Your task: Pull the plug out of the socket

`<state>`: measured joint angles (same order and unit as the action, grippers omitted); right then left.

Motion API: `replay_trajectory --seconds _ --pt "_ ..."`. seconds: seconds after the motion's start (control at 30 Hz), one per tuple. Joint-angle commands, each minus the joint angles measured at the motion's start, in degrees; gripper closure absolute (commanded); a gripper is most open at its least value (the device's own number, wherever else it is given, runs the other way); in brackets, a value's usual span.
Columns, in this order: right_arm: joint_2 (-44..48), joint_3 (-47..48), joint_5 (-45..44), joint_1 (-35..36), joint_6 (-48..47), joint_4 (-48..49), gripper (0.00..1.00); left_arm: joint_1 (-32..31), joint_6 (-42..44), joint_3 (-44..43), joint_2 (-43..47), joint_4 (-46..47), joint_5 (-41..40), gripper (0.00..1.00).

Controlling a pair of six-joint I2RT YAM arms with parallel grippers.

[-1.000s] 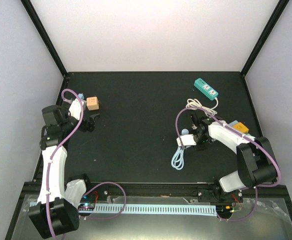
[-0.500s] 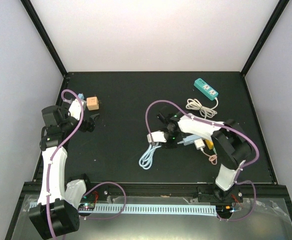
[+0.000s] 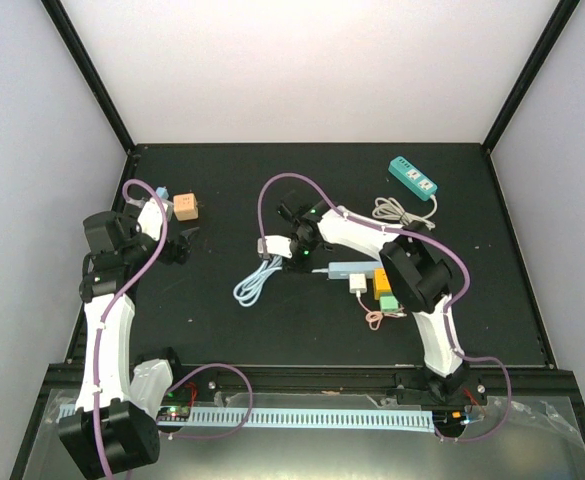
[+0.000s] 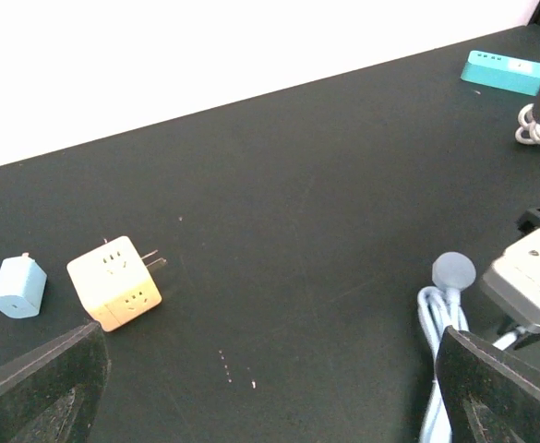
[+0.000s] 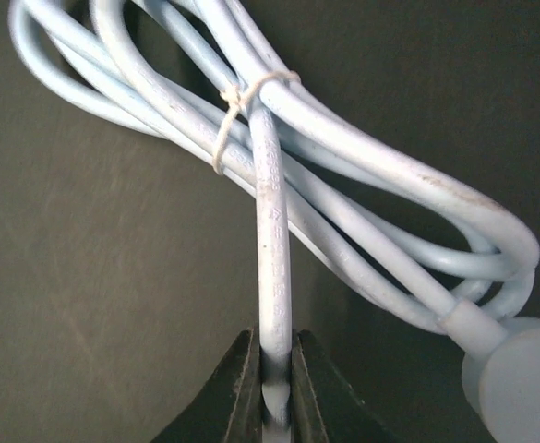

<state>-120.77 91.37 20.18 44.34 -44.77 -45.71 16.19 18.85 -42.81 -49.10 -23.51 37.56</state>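
Note:
A pale blue socket strip (image 3: 350,267) lies mid-table with a white plug (image 3: 359,285) at its near side; I cannot tell how deep the plug sits. Its pale blue cable (image 3: 255,285) is bundled with a tie (image 5: 237,97) and ends in a round grey plug (image 5: 519,388), also in the left wrist view (image 4: 453,270). My right gripper (image 3: 285,250) is stretched to the left and shut on one strand of this cable (image 5: 276,346). My left gripper (image 3: 185,243) hangs open over bare table at the left (image 4: 270,388), with nothing between its fingers.
An orange-and-green adapter (image 3: 384,283) and a thin pink cord (image 3: 377,318) lie by the strip. A teal strip (image 3: 413,177) and white coiled cable (image 3: 397,210) are at the back right. An orange cube adapter (image 4: 114,281) and small blue charger (image 4: 18,286) sit near my left gripper.
My right arm has swept left across the table, dragging the blue cable bundle; the socket strip and adapters now show behind it. The left arm has not moved.

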Motion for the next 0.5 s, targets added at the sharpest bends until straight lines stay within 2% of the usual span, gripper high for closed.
replay_trajectory --seconds 0.0,0.13,0.27,0.47 --pt "-3.6 6.1 4.2 1.4 5.0 1.1 0.87 0.4 0.2 -0.2 1.3 1.0 1.4 0.01" --pt "-5.7 8.6 5.6 1.4 7.8 2.5 0.80 0.4 1.4 -0.2 1.6 0.1 2.9 0.01" --pt "-5.0 9.8 5.1 1.4 8.5 1.7 0.60 0.4 5.1 -1.2 1.4 -2.6 4.2 0.01" --pt "2.2 7.1 5.0 -1.1 7.0 -1.1 0.41 0.3 8.4 -0.4 3.0 -4.4 7.9 0.01"
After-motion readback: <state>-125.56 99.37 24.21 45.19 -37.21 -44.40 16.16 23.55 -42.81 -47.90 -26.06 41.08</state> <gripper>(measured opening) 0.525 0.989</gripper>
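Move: The light blue power strip lies about 15 cm to the right of the right hand, level fore and aft and 2 cm lower, its cable already pinched in the fingers. The white plug sits some 4 cm back of the strip's middle, the yellow cube about 6 cm right and 3 cm back of it. The cable coil is roughly 10 cm left of the right hand and 4 cm back. From the left hand, the strip is some 46 cm right, 1 cm back and 22 cm below. The light blue cable, still gripped at first, is drawn on to the left by the right hand, with a little forward drift, over a slowing travel of about 4 cm. Near the end of that pull the fingers spread to about half open, letting go of the cable, and the hand begins to rise straight off it, about 1 cm. ##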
